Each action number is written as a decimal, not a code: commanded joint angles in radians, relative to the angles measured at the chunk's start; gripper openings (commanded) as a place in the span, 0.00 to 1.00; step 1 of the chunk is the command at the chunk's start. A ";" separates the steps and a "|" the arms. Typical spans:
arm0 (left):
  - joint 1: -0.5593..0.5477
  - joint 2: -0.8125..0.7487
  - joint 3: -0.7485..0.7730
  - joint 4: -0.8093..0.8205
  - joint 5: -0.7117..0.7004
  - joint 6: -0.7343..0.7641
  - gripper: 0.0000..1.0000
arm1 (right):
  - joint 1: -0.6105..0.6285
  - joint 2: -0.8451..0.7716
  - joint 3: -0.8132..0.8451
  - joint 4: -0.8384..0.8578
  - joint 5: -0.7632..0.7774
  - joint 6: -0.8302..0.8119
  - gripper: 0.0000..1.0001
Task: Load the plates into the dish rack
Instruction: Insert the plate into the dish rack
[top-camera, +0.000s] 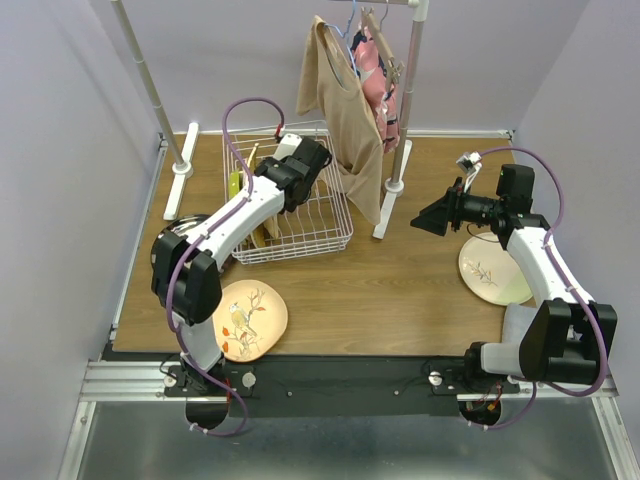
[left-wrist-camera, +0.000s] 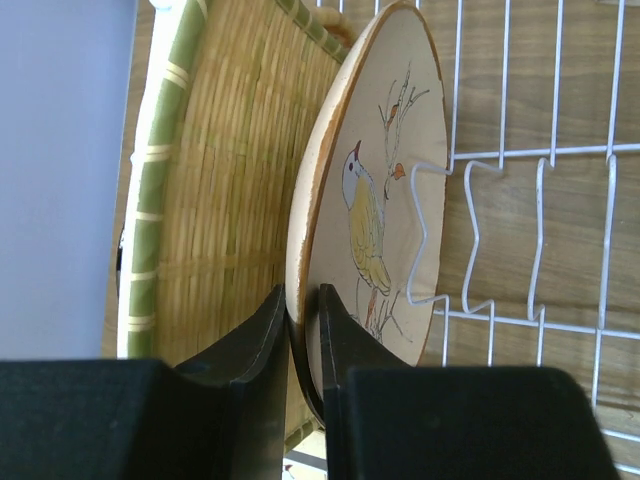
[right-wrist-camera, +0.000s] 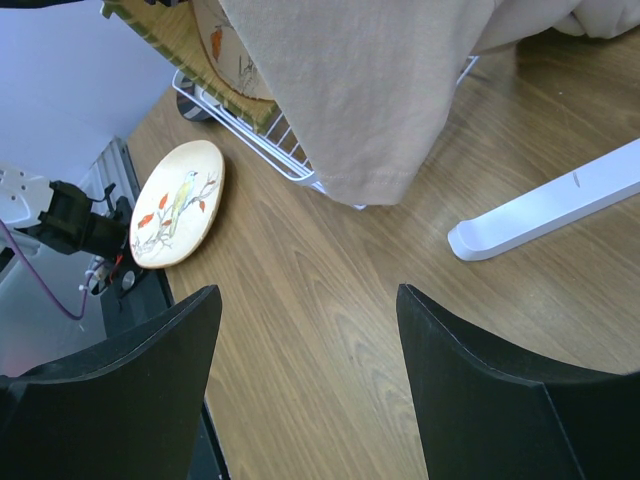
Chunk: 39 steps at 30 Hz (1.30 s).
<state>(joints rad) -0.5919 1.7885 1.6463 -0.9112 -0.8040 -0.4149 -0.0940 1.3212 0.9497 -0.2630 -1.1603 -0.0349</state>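
A peach bird-painted plate (left-wrist-camera: 385, 180) stands on edge between the prongs of the white wire dish rack (top-camera: 320, 225) (left-wrist-camera: 500, 240). Beside it leans a woven-look plate with a green rim (left-wrist-camera: 230, 170). My left gripper (top-camera: 305, 165) (left-wrist-camera: 302, 295) is over the rack. Its jaws straddle the bird plate's rim with a thin gap on one side, slightly open. Another peach bird plate (top-camera: 248, 320) (right-wrist-camera: 178, 203) lies flat at the table's near left. A cream plate (top-camera: 490, 270) lies at the right under my right arm. My right gripper (top-camera: 425, 218) (right-wrist-camera: 308, 300) hangs open over bare wood, holding nothing.
A white clothes-rail stand (top-camera: 400, 150) with a tan garment (top-camera: 345, 110) (right-wrist-camera: 360, 80) hangs just right of the rack, its hem draping over the rack's corner. The stand's foot (right-wrist-camera: 560, 200) lies on the wood. A dark round dish (top-camera: 175, 232) sits left of the rack.
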 joint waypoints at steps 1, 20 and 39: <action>-0.003 -0.008 0.004 -0.098 0.039 0.018 0.24 | -0.012 -0.004 -0.006 0.004 0.013 -0.005 0.79; -0.008 -0.064 0.124 -0.161 0.011 0.033 0.57 | -0.012 -0.002 -0.008 0.004 0.013 -0.011 0.79; -0.009 -0.305 0.127 0.015 0.176 0.157 0.63 | -0.044 -0.028 0.004 -0.033 0.063 -0.092 0.80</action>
<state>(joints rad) -0.5980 1.6108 1.8229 -1.0393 -0.7387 -0.3252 -0.1131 1.3212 0.9497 -0.2642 -1.1473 -0.0669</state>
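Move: My left hand's fingers already straddle the rim of the painted plate standing in the dish rack; its middle is about 3 cm ahead, 2 cm to the right and 8 cm below. The woven plate is 1 cm ahead and 2 cm left, and the green plate is level with my hand and 6 cm left. The other painted plate lies on the table, 20 cm back and 4 cm left. From my right hand, the racked painted plate is roughly 39 cm left and 9 cm ahead. I widen my left fingers well clear of the racked plate's rim while easing down and back by about a centimetre each. Then I lift the open, empty hand nearly 12 cm, up and away from the plate and over the rack, drifting slightly back. The fingers dip a few degrees first and tip up again as I rise. ##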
